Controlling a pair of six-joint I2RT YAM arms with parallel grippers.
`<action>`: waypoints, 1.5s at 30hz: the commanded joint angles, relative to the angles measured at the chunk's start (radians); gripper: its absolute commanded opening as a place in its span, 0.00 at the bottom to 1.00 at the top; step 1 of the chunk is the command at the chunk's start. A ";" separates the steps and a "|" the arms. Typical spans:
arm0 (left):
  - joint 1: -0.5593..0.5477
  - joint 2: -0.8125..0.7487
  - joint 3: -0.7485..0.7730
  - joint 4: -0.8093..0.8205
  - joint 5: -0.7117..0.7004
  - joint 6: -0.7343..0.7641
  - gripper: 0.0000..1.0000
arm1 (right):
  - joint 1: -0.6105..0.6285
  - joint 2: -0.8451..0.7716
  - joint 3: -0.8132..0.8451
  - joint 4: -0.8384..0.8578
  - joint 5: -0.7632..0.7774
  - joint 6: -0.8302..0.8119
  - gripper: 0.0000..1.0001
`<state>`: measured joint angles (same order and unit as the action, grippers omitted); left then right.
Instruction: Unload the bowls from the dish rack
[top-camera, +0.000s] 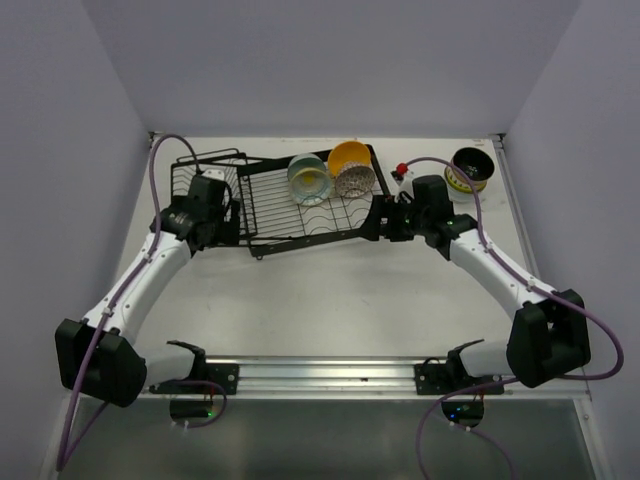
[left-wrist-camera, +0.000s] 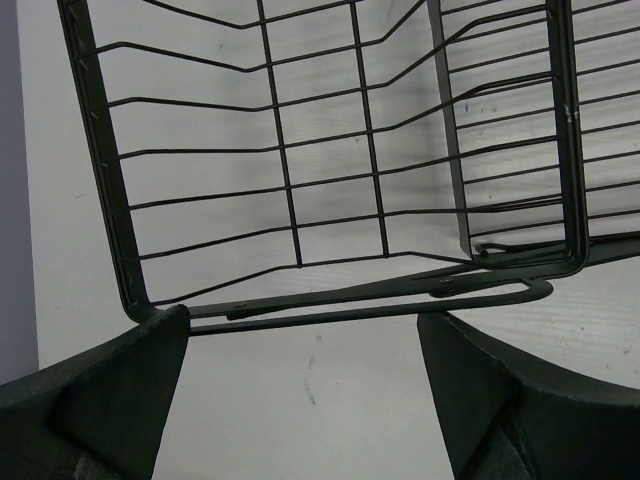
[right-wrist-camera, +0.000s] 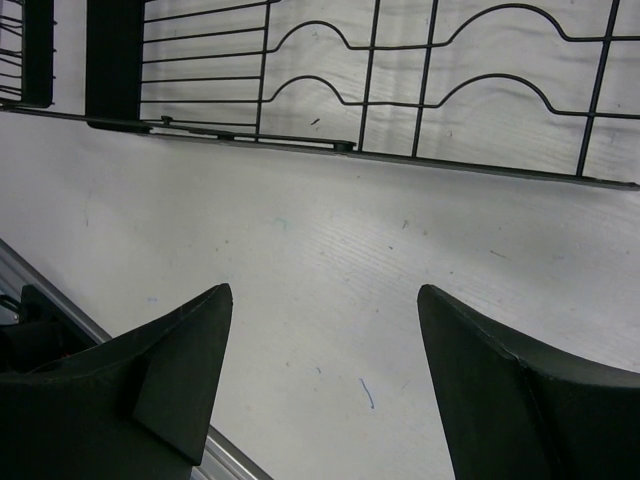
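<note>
The black wire dish rack (top-camera: 275, 205) lies across the back middle of the table. Four bowls stand in its right half: two pale teal ones (top-camera: 309, 181), an orange-yellow one (top-camera: 349, 155) and a brown-speckled one (top-camera: 355, 181). My left gripper (top-camera: 232, 222) is at the rack's left end. In the left wrist view it (left-wrist-camera: 303, 322) is open, with the rack's bottom bar (left-wrist-camera: 354, 293) running just past its fingertips. My right gripper (top-camera: 373, 228) is at the rack's right front corner. In the right wrist view it (right-wrist-camera: 320, 300) is open over bare table, short of the rack's edge (right-wrist-camera: 112, 60).
A stack of bowls (top-camera: 470, 168), a dark one on top of a yellow one, sits on the table at the back right. A small white bottle with a red cap (top-camera: 404, 177) stands between the rack and that stack. A metal rail (top-camera: 320, 372) runs along the near edge.
</note>
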<state>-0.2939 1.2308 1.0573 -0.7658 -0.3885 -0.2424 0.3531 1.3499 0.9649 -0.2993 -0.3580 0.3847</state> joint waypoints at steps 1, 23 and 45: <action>0.067 0.025 0.089 0.129 -0.023 -0.008 0.99 | -0.011 -0.021 0.031 0.019 -0.013 0.000 0.79; 0.075 -0.257 -0.113 0.436 0.502 0.051 1.00 | 0.023 0.198 0.279 0.155 0.158 0.230 0.77; 0.009 -0.378 -0.301 0.545 0.352 0.041 1.00 | 0.106 0.590 0.555 0.200 0.700 0.703 0.75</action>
<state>-0.2535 0.8661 0.7605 -0.2520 0.0269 -0.2161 0.4637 1.8999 1.4528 -0.1188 0.2325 1.0222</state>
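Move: The brown-patterned bowl lies about 20 cm ahead of my right hand, 3 cm to its left and 7 cm lower. The orange bowl stands some 6 cm beyond it and 2 cm farther left; the yellow-and-blue bowl is about 13 cm to its left, level with it. My left fingertips are at the near rail of the rack's left tray, about 2 cm ahead and 3 cm below, with the patterned bowl some 22 cm ahead and 33 cm to the right. I reach my open right hand about 18 cm forward and a little left towards the brown-patterned bowl, arching up over the rack's front edge and back down while turning some 40 degrees clockwise. My left hand pushes the tray rail forward a last 3 cm, then comes off it: up about 10 cm, swinging right, and partly down again, fingers wide open. ##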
